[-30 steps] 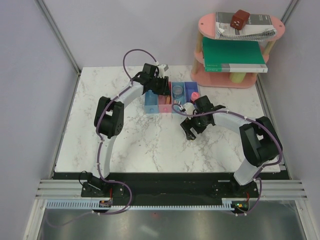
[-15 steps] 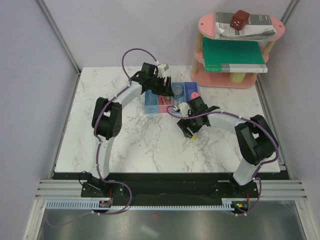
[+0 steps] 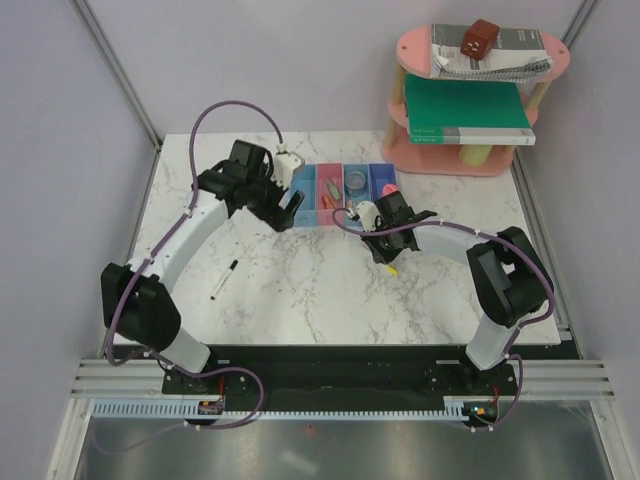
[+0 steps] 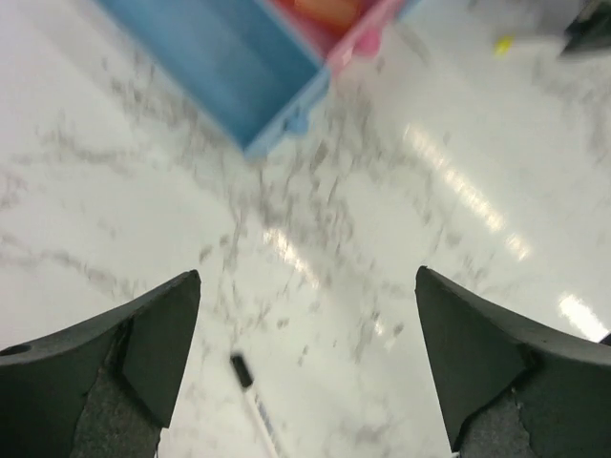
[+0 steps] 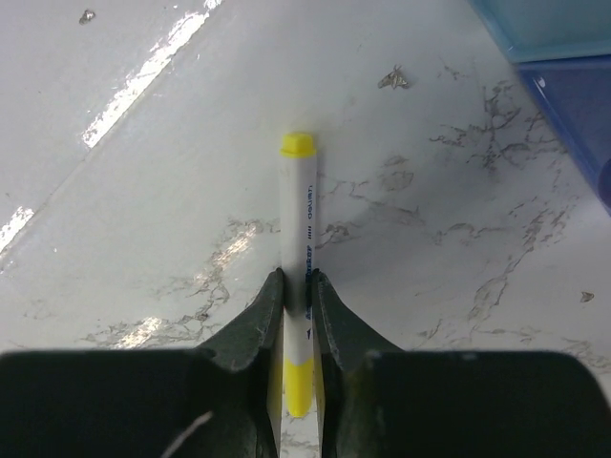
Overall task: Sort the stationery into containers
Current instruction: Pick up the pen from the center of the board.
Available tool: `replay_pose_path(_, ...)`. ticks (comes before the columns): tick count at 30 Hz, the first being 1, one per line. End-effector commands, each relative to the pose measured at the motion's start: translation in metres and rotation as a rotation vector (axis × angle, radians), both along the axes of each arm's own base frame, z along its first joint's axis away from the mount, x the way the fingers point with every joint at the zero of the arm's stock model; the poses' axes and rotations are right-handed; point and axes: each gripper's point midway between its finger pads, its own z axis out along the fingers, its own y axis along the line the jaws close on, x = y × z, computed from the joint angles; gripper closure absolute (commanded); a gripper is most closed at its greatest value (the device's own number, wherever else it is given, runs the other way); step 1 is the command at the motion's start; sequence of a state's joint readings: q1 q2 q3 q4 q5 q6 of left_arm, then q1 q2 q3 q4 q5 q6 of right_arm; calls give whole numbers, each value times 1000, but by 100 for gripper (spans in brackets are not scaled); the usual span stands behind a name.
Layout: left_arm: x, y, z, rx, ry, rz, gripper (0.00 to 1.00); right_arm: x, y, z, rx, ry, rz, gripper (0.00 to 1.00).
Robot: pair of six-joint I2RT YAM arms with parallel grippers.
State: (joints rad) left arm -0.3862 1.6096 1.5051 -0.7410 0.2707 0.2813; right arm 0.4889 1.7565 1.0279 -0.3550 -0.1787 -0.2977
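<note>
The containers (image 3: pixel 345 186) stand as a joined row of four bins at the back middle of the table. The pink bin (image 4: pixel 348 29) holds something orange. My left gripper (image 3: pixel 284 207) hovers open and empty just left of the row's light blue end bin (image 4: pixel 229 67). Its fingers (image 4: pixel 153 334) frame bare marble and the cap end of a black pen (image 4: pixel 250 393). That black pen (image 3: pixel 222 279) lies alone at the left middle of the table. My right gripper (image 5: pixel 296 279) is shut on a thin yellow pen (image 5: pixel 298 215), low over the table in front of the bins; the yellow pen (image 3: pixel 391 268) pokes out toward me.
A pink three-tier oval shelf (image 3: pixel 415 45) stands at the back right, carrying a green book (image 3: pixel 465 108), a folded newspaper (image 3: pixel 495 58) and a small brown object (image 3: pixel 478 38). The dark blue bin (image 5: pixel 578 110) sits close to my right gripper.
The left arm swung left away from over the bins and its gripper opened, uncovering the black pen. The right gripper closed on the yellow pen.
</note>
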Motion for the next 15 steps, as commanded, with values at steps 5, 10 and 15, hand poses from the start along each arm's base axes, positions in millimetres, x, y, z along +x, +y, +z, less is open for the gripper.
replay_pose_path(5,-95,127,-115,509,252,-13,0,-29,-12,-1,-43,81,-2,84)
replay_pose_path(10,-116,145,-128,526,328,17,0,-40,-3,30,15,73,80,82)
replay_pose_path(15,-117,152,-128,540,325,29,0,-49,28,83,177,97,203,82)
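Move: Black-capped pen on the left lies about 9 cm back and 15 cm to the left of the left hand, some 19 cm below it. The empty blue compartment stands roughly 13 cm ahead of that hand, 3 cm to its right and 17 cm down. The right hand already has the yellow-ended pen by its middle, right at its fingertips on the table; the tape compartment is about 16 cm ahead of this hand and 5 cm to its left. Swooping down, left and back, the left hand covers roughly 14, 14 and 12 cm towards the black-capped pen and stops above it, wide open, its wrist swung some 35 degrees to point nearly straight down. The right hand, after a short pause, keeps its pinch on the yellow-ended pen and draws it back about 4 cm while lifting it some 3 cm. ##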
